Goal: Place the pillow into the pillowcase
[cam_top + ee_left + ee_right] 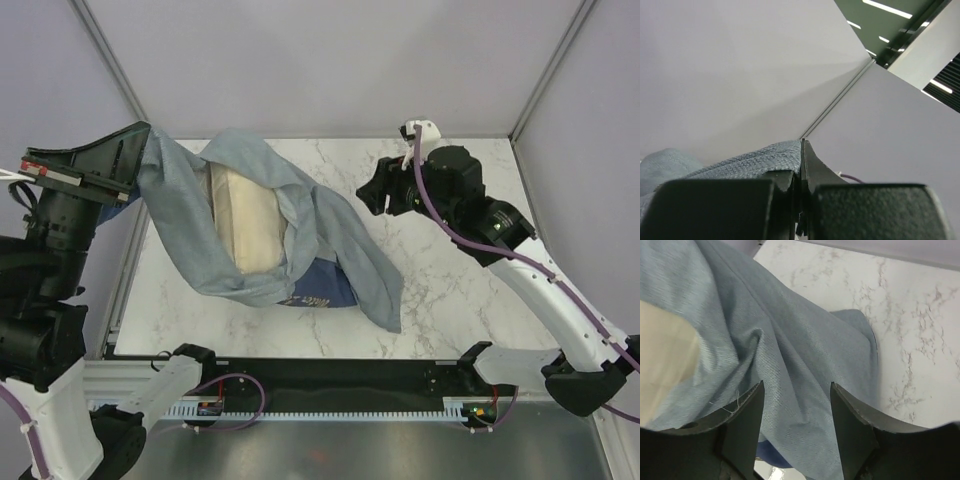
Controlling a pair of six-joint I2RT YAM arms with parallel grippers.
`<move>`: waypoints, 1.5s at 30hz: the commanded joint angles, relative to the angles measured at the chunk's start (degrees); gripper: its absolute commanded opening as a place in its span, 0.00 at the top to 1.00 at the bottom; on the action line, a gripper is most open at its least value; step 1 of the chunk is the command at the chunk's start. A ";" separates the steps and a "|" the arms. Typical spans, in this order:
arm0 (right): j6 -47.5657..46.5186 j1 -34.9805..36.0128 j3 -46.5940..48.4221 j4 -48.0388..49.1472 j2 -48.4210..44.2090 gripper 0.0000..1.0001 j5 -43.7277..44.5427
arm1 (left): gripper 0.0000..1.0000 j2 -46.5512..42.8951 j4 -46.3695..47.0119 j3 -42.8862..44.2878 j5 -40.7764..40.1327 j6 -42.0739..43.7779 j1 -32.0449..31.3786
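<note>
The grey-blue pillowcase (pixel 180 225) lies bunched on the left half of the table, with its lighter inside showing. A bit of its dark blue printed outside (pixel 325 290) peeks out at the near edge. The cream pillow (pixel 245 225) sits in the cloth's open hollow, partly wrapped. My left gripper (pixel 143 135) is shut on the pillowcase's far-left edge and holds it raised. In the left wrist view the cloth (pixel 750 160) is pinched in the left gripper (pixel 802 145). My right gripper (pixel 370 195) stands open just right of the cloth. In the right wrist view the right gripper (pixel 796 385) hovers over a fold of the pillowcase (pixel 790 340), with the pillow (pixel 660 355) at left.
The white marble table (pixel 450 290) shows bare to the right of the cloth and also appears in the right wrist view (pixel 920 315). Purple walls enclose the back and sides. A black rail (pixel 330 375) with both arm bases runs along the near edge.
</note>
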 commanded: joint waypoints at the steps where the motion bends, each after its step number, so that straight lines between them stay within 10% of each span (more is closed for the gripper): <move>1: 2.05 -0.10 -8.44 -0.05 -1.92 0.39 5.55 | 0.98 -0.25 5.84 2.45 -2.35 2.82 0.18; 8: 8.65 4.10 -24.29 15.60 5.88 0.58 3.52 | 0.98 8.17 10.41 8.05 -0.86 2.29 0.26; 21: 18.95 14.85 -4.07 36.18 28.75 0.66 -4.92 | 0.98 38.58 23.85 35.66 13.73 -10.18 -0.09; 27: 21.22 6.24 -8.90 38.45 27.61 0.66 -11.85 | 0.98 43.53 27.73 32.33 13.92 -2.39 -16.91; 36: 22.20 -6.34 -17.96 42.32 24.97 0.62 -21.34 | 0.98 33.95 38.10 2.64 6.45 16.34 -44.43; 45: 24.04 -18.36 -22.97 44.44 23.74 0.61 -28.72 | 0.98 26.31 44.77 -23.99 3.64 13.37 -49.75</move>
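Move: The left gripper, high up, already holds the pillowcase rim. From it the pillowcase's loose grey tail lies about 25 cm right, 7 cm ahead and 50 cm below, and the pillow in the mouth about 9 cm ahead, 4 cm right and 38 cm below. From the empty right gripper the tail is some 5 cm back, 3 cm left and 27 cm below, the pillow about 23 cm left, 3 cm back and 14 cm below. Keep the left gripper shut on the rim and swing it forward and up, then far right, back and down, over the grey tail, ending about 35 cm to the right, turned some 55 degrees clockwise. Meanwhile drop the right gripper about 22 cm, sweep it left and then back right and forward, tipping down, its fingers partly closing but still open beside the cloth. ##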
